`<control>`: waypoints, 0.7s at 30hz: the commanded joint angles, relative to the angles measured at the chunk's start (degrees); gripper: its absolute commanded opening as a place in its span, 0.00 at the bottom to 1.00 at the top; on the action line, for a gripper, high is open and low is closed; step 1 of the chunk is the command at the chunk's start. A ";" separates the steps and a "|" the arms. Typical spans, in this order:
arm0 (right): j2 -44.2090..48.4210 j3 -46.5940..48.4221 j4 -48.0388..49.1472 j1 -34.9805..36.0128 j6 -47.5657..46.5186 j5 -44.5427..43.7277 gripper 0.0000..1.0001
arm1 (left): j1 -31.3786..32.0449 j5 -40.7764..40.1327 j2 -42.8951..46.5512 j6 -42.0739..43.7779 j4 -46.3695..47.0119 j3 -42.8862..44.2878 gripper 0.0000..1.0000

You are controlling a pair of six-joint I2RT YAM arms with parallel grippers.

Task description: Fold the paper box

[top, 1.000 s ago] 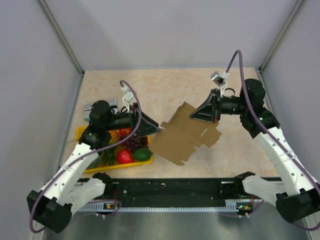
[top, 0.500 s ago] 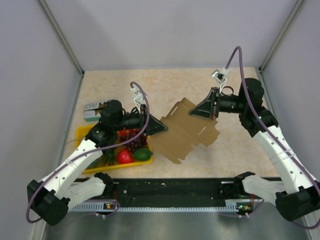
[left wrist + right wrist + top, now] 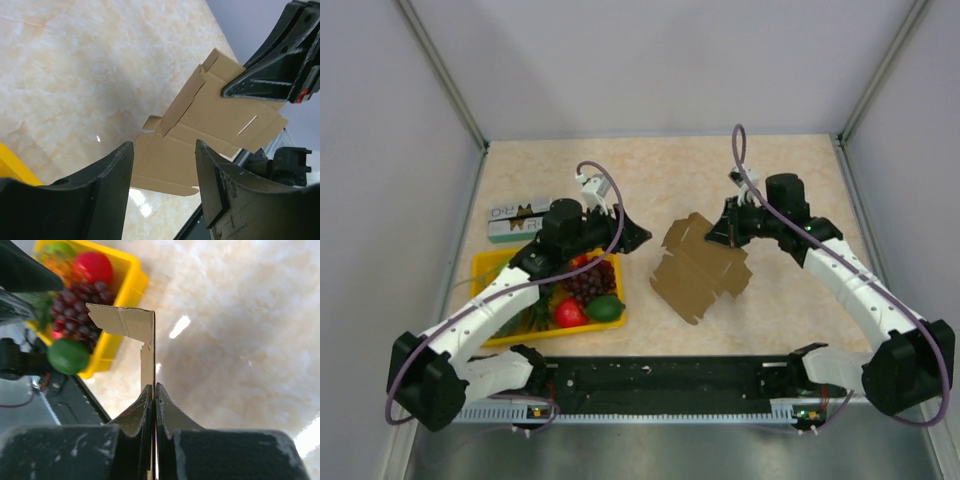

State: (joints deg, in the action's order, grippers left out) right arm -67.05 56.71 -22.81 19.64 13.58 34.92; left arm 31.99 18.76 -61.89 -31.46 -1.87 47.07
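The paper box is a flat brown die-cut sheet in the middle of the table, with flaps and a slot showing. My right gripper is shut on its far right edge. In the right wrist view the paper box runs edge-on out of the shut right gripper. My left gripper stands open just left of the sheet, apart from it. In the left wrist view the paper box lies beyond the open left gripper, with the right gripper pinching its far corner.
A yellow tray with dark grapes, a red fruit and a green fruit sits under the left arm. A green-and-white carton lies behind it. A black rail runs along the near edge.
The left gripper, which had reached the sheet's left edge, has drawn back and stands open and apart from it. The right arm has swung down, carrying the sheet lower.
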 commanded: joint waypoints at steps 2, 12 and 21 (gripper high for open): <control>-5.10 -0.64 1.54 0.14 -7.60 -5.03 0.00 | 0.27 3.10 -9.64 1.40 11.97 -0.40 0.56; -11.53 -0.28 4.60 -1.79 -13.32 -1.88 0.00 | 2.11 10.65 -25.02 7.73 24.02 1.08 0.56; -12.32 -1.42 7.08 -2.24 -13.32 3.40 0.00 | 2.03 14.19 -36.90 9.48 27.62 6.36 0.55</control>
State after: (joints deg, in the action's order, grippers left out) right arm -79.72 55.51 -19.57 17.72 1.67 34.68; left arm 33.91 30.70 -97.23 -25.12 20.99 50.19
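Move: Ahead and to the right of the open left hand, the box's side flap stands about 4 cm farther out, 8 cm right and 8 cm lower. The box's big loose panel is roughly 7 cm back from that hand, 11 cm to its right and 14 cm below; the yellow fruit tray is some 28 cm left, 3 cm back and 18 cm below. From the right hand, already shut on the box, the flap lies about 10 cm left, 4 cm ahead and 5 cm lower. Sinking about 13 cm while travelling some 8 cm right and a little forward, the left hand closes in on the side flap and brings its still half-open fingers around the flap's edge, swinging about 15 degrees clockwise. The right hand keeps its pinch on the cardboard and lowers it about 8 cm, easing slightly forward and rolling some 10 degrees, then nearly stops. ##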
